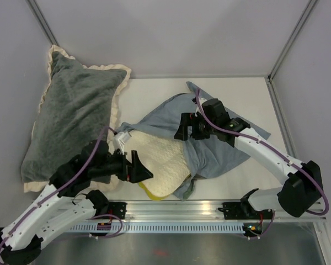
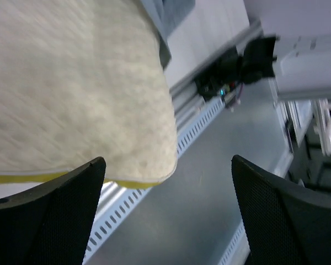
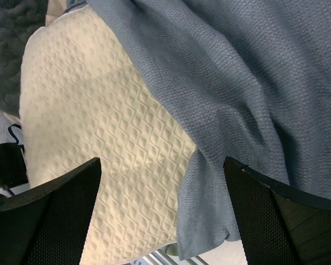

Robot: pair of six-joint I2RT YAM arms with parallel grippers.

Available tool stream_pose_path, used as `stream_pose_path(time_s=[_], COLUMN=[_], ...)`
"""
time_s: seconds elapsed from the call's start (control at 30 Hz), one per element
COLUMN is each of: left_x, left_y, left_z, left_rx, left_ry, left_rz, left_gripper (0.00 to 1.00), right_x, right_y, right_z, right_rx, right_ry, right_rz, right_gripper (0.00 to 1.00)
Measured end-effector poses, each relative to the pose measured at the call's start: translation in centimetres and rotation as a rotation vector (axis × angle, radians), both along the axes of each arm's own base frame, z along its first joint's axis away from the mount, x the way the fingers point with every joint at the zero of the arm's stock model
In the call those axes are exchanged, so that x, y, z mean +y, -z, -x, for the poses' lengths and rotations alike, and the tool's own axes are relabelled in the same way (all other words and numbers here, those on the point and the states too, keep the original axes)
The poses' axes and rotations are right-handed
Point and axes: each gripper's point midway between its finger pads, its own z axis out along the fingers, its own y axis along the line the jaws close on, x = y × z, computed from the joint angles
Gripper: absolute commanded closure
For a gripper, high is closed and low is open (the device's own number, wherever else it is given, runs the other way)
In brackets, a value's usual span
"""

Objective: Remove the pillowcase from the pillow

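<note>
The cream quilted pillow (image 1: 160, 160) lies at the table's near middle, its right and far parts still under the grey-blue pillowcase (image 1: 218, 149). My left gripper (image 1: 142, 172) is open at the pillow's near-left corner and holds nothing. In the left wrist view the pillow (image 2: 71, 83) and its yellow-green edge band (image 2: 133, 184) hang just above the spread left gripper (image 2: 166, 161). My right gripper (image 1: 183, 128) is open above the pillowcase's edge. In the right wrist view the right gripper (image 3: 161, 161) straddles the line where the pillowcase (image 3: 243, 83) overlaps the pillow (image 3: 99, 116), and grips neither.
A large dark grey plush pillow with a cream ruffle (image 1: 71, 121) fills the far left. A slotted metal rail (image 1: 176, 212) runs along the near edge. Grey walls enclose the table on three sides. The pillow's near corner is close to the rail (image 2: 132, 204).
</note>
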Motion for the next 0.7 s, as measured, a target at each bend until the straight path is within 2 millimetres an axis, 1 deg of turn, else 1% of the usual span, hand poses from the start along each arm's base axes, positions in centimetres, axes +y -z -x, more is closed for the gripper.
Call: stream_pose_path(time_s=[0.07, 0.17, 0.2, 0.27, 0.33, 0.37, 0.43, 0.5, 0.57, 0.6, 0.67, 0.7], left_x=[1.4, 3.6, 4.1, 4.5, 4.0, 3.5, 2.5, 2.1, 2.7, 3.2, 4.4, 4.9], left_y=[-2.7, -7.0, -7.9, -8.4, -7.4, -6.4, -3.8, -1.2, 1.5, 2.4, 3.5, 3.7], left_z=[-1.3, -3.0, -3.6, -4.7, -6.1, -7.0, -8.5, -9.5, -9.2, -8.8, -7.7, -7.2], left_rx=[-0.084, -0.198, -0.221, -0.238, -0.211, -0.186, -0.128, -0.074, -0.022, -0.001, 0.021, 0.024], left_ry=[-0.110, -0.270, -0.312, -0.363, -0.389, -0.394, -0.400, -0.419, -0.454, -0.475, -0.522, -0.541], left_rz=[0.004, 0.026, 0.025, 0.006, -0.060, -0.106, -0.206, -0.280, -0.331, -0.332, -0.301, -0.275], left_gripper=[0.00, 0.00, 0.00, 0.00, 0.00, 0.00, 0.00, 0.00, 0.00, 0.00, 0.00, 0.00], right_x=[0.4, -0.1, -0.2, -0.8, -1.0, -1.2, -1.2, -1.1, -0.8, -0.6, 0.3, 0.8], right_y=[0.0, 0.0, 0.1, 0.6, 1.2, 1.6, 2.2, 2.2, 1.9, 1.6, 0.6, 0.0], right_z=[0.3, 0.0, 0.1, 0.2, 0.6, 0.8, 1.1, 1.2, 0.8, 0.4, -0.9, -1.7], right_rx=[0.002, -0.012, -0.013, -0.010, 0.002, 0.010, 0.019, 0.004, -0.014, -0.023, -0.045, -0.059], right_ry=[0.001, 0.041, 0.051, 0.071, 0.078, 0.078, 0.070, 0.053, 0.047, 0.045, 0.039, 0.038], right_rz=[0.002, 0.009, 0.009, 0.018, 0.023, 0.029, 0.039, 0.049, 0.071, 0.075, 0.080, 0.075], right_gripper=[0.02, 0.02, 0.02, 0.02, 0.02, 0.02, 0.02, 0.02, 0.02, 0.02, 0.02, 0.02])
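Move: Below the open left hand lies the pillow, its middle about 10 cm ahead, 3 cm to the right and 16 cm down; the grey cushion is some 30 cm ahead and 32 cm to the left, and the pillowcase's middle 23 cm ahead and 25 cm to the right. For the open right hand the pillowcase is centred about 4 cm ahead, 9 cm to the right and 17 cm below, with the pillow 9 cm back, 13 cm to the left and 13 cm lower. Arcing up and forward by about 8 cm, the empty left hand then sinks towards the pillow, drawing slightly back and leftward at the last to end somewhat lower than it began. Its wrist swings some 30 degrees counter-clockwise, fingers staying wide open. The right hand, also open, dips a couple of centimetres over the pillowcase, then rises again and eases forward. ##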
